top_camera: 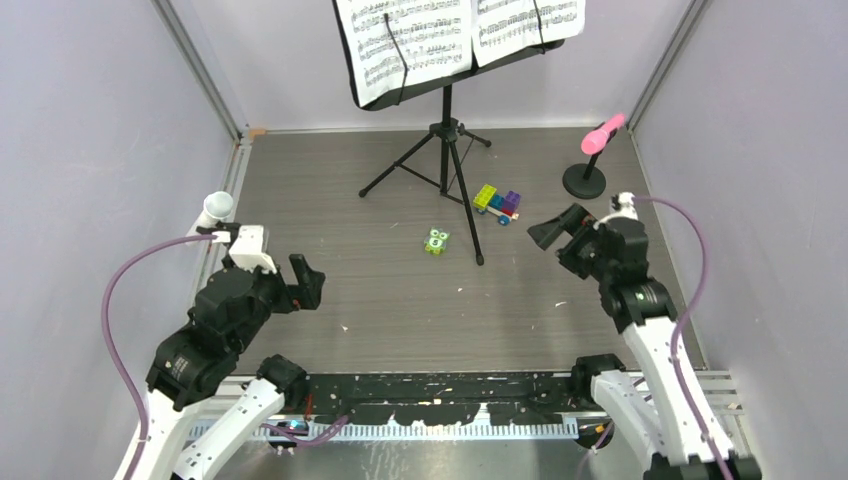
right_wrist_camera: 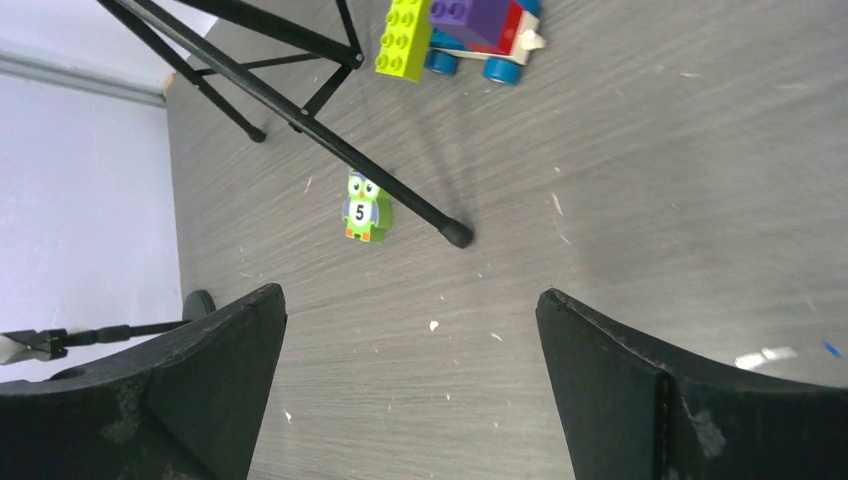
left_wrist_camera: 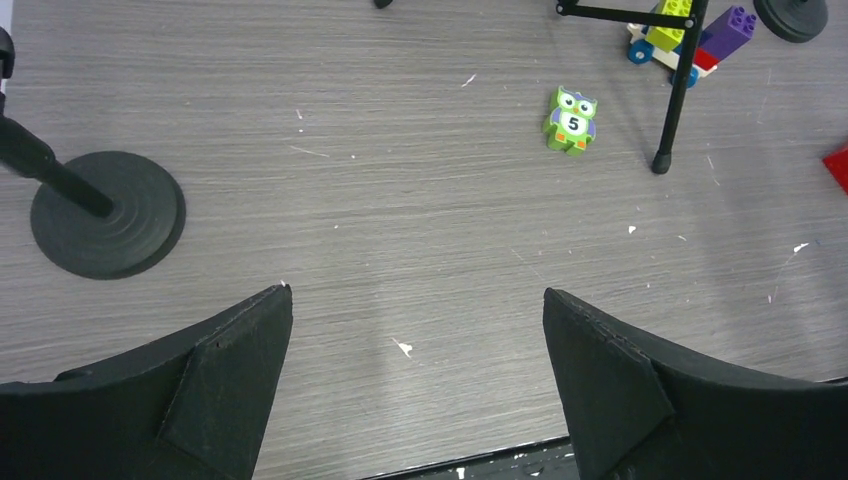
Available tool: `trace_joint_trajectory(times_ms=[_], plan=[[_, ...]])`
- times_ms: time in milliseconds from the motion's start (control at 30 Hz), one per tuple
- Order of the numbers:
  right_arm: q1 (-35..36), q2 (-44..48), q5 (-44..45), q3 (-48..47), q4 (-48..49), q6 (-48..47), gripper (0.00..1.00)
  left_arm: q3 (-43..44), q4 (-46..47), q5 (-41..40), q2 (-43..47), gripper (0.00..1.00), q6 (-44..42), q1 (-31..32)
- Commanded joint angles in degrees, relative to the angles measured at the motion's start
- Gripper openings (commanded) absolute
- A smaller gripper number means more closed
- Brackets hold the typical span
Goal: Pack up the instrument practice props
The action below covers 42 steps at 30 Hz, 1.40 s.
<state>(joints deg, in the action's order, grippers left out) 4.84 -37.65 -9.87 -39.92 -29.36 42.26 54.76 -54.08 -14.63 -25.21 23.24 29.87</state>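
Observation:
A black music desk [top_camera: 452, 78] on tripod legs [top_camera: 446, 160] stands at the back, with white sheet-music pages [top_camera: 410, 38] on it. At the back right a pink microphone [top_camera: 603, 133] sits in a black round-based mount [top_camera: 584, 181]. The white microphone [top_camera: 214, 209] stands by the left wall, and its round base [left_wrist_camera: 108, 213] shows in the left wrist view. My left gripper [top_camera: 308, 283] [left_wrist_camera: 417, 300] hangs open over bare floor right of that base. My right gripper [top_camera: 550, 238] [right_wrist_camera: 410, 295] is open too, near a tripod foot [right_wrist_camera: 456, 234], holding nothing.
A green owl block marked 5 [top_camera: 436, 241] [left_wrist_camera: 571, 120] [right_wrist_camera: 366, 207] lies beside the tripod's front leg. A toy car of colourful blocks [top_camera: 497, 202] [right_wrist_camera: 460, 30] sits behind it. A red corner [left_wrist_camera: 838, 165] shows at the right edge. Lilac walls close in three sides.

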Motion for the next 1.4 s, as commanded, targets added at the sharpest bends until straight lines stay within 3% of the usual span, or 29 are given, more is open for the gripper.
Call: trace_joint_trajectory(times_ms=[0, 200, 467, 667, 767, 900, 1133, 1267, 1367], plan=[[6.6, -8.6, 2.5, -2.1, 19.0, -1.7, 1.00, -0.4, 0.6, -2.8, 0.6, 0.98, -1.2, 0.0], [21.4, -25.5, 11.3, -9.5, 27.7, -14.4, 1.00, -0.1, -0.4, -5.4, -0.7, 0.98, -0.3, -0.1], [22.2, -41.7, 7.9, -17.6, 34.2, -29.7, 1.00, -0.8, 0.0, -6.2, 0.3, 0.98, -0.3, -0.1], [22.2, -49.6, 7.7, -23.4, 35.3, -34.3, 0.98, -0.6, -0.2, -6.2, -1.9, 0.97, -0.4, -0.1], [22.2, -52.8, 9.6, -25.0, 35.5, -35.1, 0.88, -0.7, -0.1, -6.0, -2.0, 0.97, -0.4, -0.1], [22.2, -56.3, 9.3, -26.6, 34.4, -36.4, 0.66, -0.9, 0.0, -6.4, -1.3, 0.97, -0.4, -0.1], [22.3, -59.3, 11.8, -24.9, 37.3, -35.7, 0.57, -0.8, -0.1, -6.8, -1.1, 0.98, -0.3, -0.1], [23.6, -60.1, 13.2, -24.6, 37.0, -36.0, 0.40, -0.9, -0.1, -6.8, -1.2, 0.98, -0.4, -0.1], [25.6, -60.4, 17.5, -23.6, 38.0, -36.7, 0.35, -0.9, 0.0, -6.6, -1.3, 0.98, -0.4, -0.1]])
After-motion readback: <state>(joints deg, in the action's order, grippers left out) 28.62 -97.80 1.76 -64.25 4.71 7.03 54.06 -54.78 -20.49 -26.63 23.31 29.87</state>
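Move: The near right leg of the music stand, at the upper stretch to be gripped, lies about 18 cm ahead of the right hand, 16 cm to its left and 8 cm below. The toy bricks sit on the table some 22 cm ahead, 9 cm left and 18 cm below; the owl block is about 13 cm ahead, 23 cm left and 19 cm down. From the left hand, that stretch of leg is roughly 27 cm ahead, 30 cm right and 13 cm lower. The stand's near right leg ends up between the right hand's fingers: the hand sweeps about 18 cm forward and 15 cm left to it, sinking some 7 cm, mostly late. On the way the wrist turns some 30 degrees counter-clockwise and rolls its left side down about as much; then the wide-open fingers close to roughly a third around the leg, with no firm pinch to be seen yet. ##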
